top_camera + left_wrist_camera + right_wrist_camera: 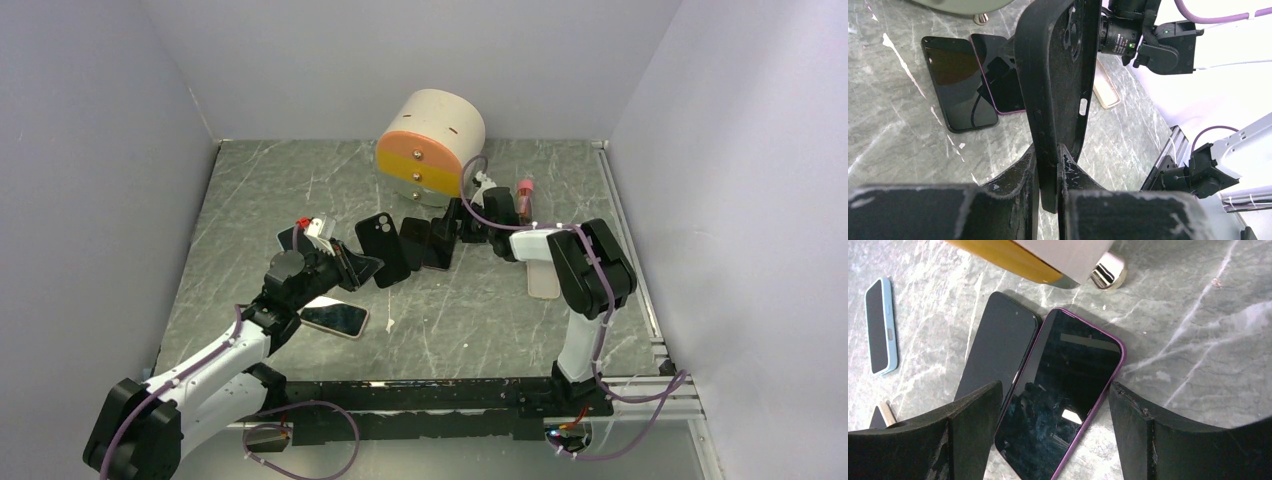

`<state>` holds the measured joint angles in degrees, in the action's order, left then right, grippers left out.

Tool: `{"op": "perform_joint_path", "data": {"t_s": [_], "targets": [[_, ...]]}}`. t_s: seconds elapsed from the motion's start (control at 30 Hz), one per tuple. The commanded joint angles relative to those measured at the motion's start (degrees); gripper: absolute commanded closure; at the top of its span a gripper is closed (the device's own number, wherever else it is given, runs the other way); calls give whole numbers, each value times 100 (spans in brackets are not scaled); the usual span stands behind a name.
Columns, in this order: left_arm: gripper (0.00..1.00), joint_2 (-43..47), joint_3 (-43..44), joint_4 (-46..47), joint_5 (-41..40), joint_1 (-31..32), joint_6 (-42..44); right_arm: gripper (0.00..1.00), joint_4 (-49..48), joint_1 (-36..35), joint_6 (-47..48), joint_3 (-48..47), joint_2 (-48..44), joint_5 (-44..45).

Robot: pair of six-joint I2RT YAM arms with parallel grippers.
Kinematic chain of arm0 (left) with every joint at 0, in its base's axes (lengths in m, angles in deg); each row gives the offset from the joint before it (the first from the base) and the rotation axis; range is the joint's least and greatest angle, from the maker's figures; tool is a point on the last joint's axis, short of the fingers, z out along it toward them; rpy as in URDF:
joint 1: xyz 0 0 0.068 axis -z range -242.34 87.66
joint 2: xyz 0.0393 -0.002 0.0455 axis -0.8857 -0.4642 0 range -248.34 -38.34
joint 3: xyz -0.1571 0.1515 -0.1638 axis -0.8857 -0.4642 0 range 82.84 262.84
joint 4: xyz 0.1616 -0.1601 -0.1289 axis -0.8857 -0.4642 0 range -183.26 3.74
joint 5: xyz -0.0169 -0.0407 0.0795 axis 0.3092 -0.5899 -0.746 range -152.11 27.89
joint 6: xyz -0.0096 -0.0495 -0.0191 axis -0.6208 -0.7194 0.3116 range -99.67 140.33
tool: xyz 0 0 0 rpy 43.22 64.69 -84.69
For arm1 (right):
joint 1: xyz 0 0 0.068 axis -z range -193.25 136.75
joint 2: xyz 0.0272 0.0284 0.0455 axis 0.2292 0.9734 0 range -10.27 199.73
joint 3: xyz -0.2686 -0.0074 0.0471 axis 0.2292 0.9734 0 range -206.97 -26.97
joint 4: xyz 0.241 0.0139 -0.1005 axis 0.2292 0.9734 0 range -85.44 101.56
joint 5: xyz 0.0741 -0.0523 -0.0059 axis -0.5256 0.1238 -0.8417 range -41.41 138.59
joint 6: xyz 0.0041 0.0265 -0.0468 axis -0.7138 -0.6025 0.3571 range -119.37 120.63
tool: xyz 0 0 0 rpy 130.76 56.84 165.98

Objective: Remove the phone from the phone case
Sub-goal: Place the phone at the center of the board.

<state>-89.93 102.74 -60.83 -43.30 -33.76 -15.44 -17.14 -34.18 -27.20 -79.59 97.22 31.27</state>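
Note:
My left gripper (345,262) (1050,151) is shut on the lower edge of a black phone case (381,250) (1058,70), which it holds upright above the table. Light shows through the case's side slot, and it looks empty. Two phones lie face up side by side: a bare black one (414,243) (958,85) (998,345) and a purple-edged one (438,243) (998,75) (1068,375). My right gripper (453,228) (1054,387) hovers open over the purple-edged phone, with a finger on either side and neither touching it.
A round drawer unit with orange and yellow fronts (430,148) stands just behind the phones, its bottom drawer's metal knob (1108,270) close by. A phone in a light blue case (335,318) (880,325) lies near the left arm. Right of centre lies a beige case (543,278) (1105,92).

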Motion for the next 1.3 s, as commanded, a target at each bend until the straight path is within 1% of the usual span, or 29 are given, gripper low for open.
{"op": "perform_joint_path", "data": {"t_s": [0.0, 0.17, 0.33, 0.5, 0.63, 0.8, 1.1, 1.27], "targets": [[97, 3, 57, 319, 65, -20, -13, 20, -221, -2, 200, -220, 96, -429], [97, -41, 48, 363, 88, -23, -33, 20, -50, -110, 492, -333, 126, -629], [97, -44, 49, 377, 90, -26, -53, 20, -170, -157, 564, -356, 165, -904], [98, -13, 52, 341, 66, -20, -42, 20, -129, -171, 573, -333, 57, -730], [97, -20, 48, 350, 57, -20, -65, 20, -177, -170, 523, -57, -474, -478], [97, -218, 53, 503, 96, -19, -273, 20, -305, -256, 439, 425, -1282, -560], [97, -473, 199, 302, -59, -19, -595, 23, -231, -1145, 758, 943, -2594, -47], [97, -560, 252, 248, -94, -26, -718, 26, -126, -1647, 959, 890, -2952, -5]]}}
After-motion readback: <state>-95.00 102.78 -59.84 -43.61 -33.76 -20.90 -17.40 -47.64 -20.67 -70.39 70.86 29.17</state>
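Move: The purple-edged phone lies almost directly under the open right hand, its middle about 1 cm back and 2 cm below; the black phone lies against its left side, about 7 cm left of the hand. The drawer box's middle is some 20 cm ahead and 2 cm left. The black case, held up by the left hand, is roughly 11 cm back, 13 cm left and 14 cm higher. From the left hand, the purple-edged phone is about 13 cm ahead, 15 cm right and 16 cm down. With its fingers open and one against the purple-edged phone's right side, the right hand pushes about 2 cm to the left while easing back 1 cm and turning some 10 degrees counter-clockwise, to bring the phones together. It then lifts clear and sweeps up 13 cm, back and left towards the held case, fingers tipping upward, while the left hand keeps its pinch on the case and lowers it about 2 cm, tipping slightly down. ##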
